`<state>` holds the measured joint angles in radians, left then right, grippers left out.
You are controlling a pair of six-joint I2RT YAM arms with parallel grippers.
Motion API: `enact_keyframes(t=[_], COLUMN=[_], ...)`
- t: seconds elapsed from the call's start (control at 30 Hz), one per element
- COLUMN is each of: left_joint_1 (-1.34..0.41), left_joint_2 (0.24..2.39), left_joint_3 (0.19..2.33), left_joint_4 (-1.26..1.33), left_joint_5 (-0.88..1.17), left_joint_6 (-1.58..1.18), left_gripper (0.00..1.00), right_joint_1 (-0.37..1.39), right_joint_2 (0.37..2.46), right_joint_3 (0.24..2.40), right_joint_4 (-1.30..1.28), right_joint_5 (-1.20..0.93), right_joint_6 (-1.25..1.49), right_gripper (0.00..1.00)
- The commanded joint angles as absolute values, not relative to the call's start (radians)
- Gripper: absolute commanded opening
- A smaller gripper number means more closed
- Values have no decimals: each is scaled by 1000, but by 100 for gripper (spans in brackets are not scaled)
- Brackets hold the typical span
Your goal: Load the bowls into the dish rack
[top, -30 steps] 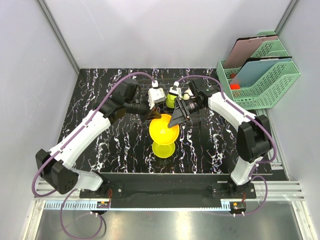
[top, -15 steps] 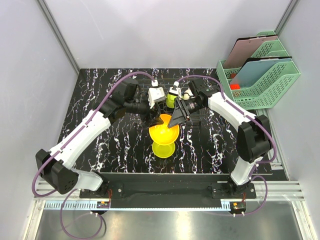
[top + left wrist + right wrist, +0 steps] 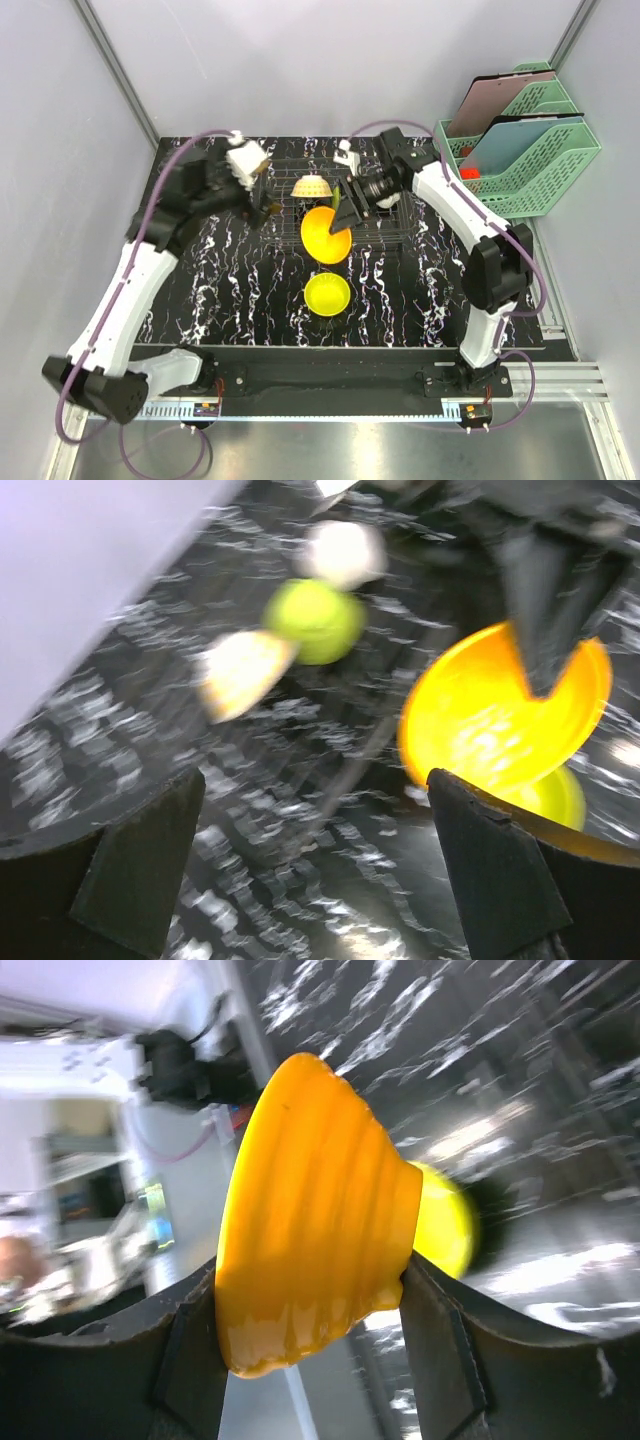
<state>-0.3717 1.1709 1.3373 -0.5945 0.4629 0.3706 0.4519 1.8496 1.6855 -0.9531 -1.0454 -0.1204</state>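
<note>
My right gripper [image 3: 341, 206] is shut on the orange bowl [image 3: 325, 233], gripping it with one finger inside and the other outside on its base [image 3: 320, 1210] and holding it tilted on edge over the front of the wire dish rack [image 3: 385, 232]. My left gripper [image 3: 265, 206] stands open and empty [image 3: 320, 880] to the left of the rack. A cream bowl with an orange rim [image 3: 311, 186] stands on its edge in the rack. Blurred in the left wrist view are a lime green bowl [image 3: 315, 620] and a white bowl [image 3: 345, 552] behind it. A yellow bowl [image 3: 327, 293] sits on the table in front of the rack.
Green mesh file trays [image 3: 530, 150] holding folders stand at the back right, off the black marbled mat [image 3: 200, 290]. Grey walls close in the left, back and right sides. Both arm bases sit at the near edge.
The left gripper has opened, let go of the orange bowl and pulled back to the left. The right gripper keeps the bowl and has shifted slightly toward the rack.
</note>
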Motion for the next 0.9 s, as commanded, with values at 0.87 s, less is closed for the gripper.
enact_keyframes(t=[0.87], left_joint_1=[-109], left_joint_2=[1037], left_joint_3=[965], left_joint_4=[-591], left_joint_5=[522], left_joint_6=[367], left_gripper=[99], right_joint_1=[690], right_joint_2=[2218], right_joint_3=[2312], right_joint_4=[-1029], right_joint_5=[24], right_joint_6=[-699], right_gripper=[0])
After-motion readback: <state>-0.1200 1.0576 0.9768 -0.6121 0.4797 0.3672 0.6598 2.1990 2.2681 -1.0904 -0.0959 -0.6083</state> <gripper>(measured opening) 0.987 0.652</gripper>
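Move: My right hand holds the orange bowl; its place in the dish rack is about 14 cm ahead, 2 cm left and 9 below. The polka-dot bowl stands 17 ahead and 5 left, the green bowl 16 ahead and 4 right. The yellow bowl on the table lies some 8 cm back and 2 left. From my left hand that rack place is about 13 ahead, 12 right and well below, roughly 19. Keeping the orange bowl pinched in my right fingers, I swing it forward about 14 cm over the dish rack's near edge, rising slightly and then sinking some 7 cm towards the bars. Meanwhile the wrist turns some 60 degrees, until the fingers point mostly down. My left hand, empty and wide open, clears away left and then sinks about 12 cm. ##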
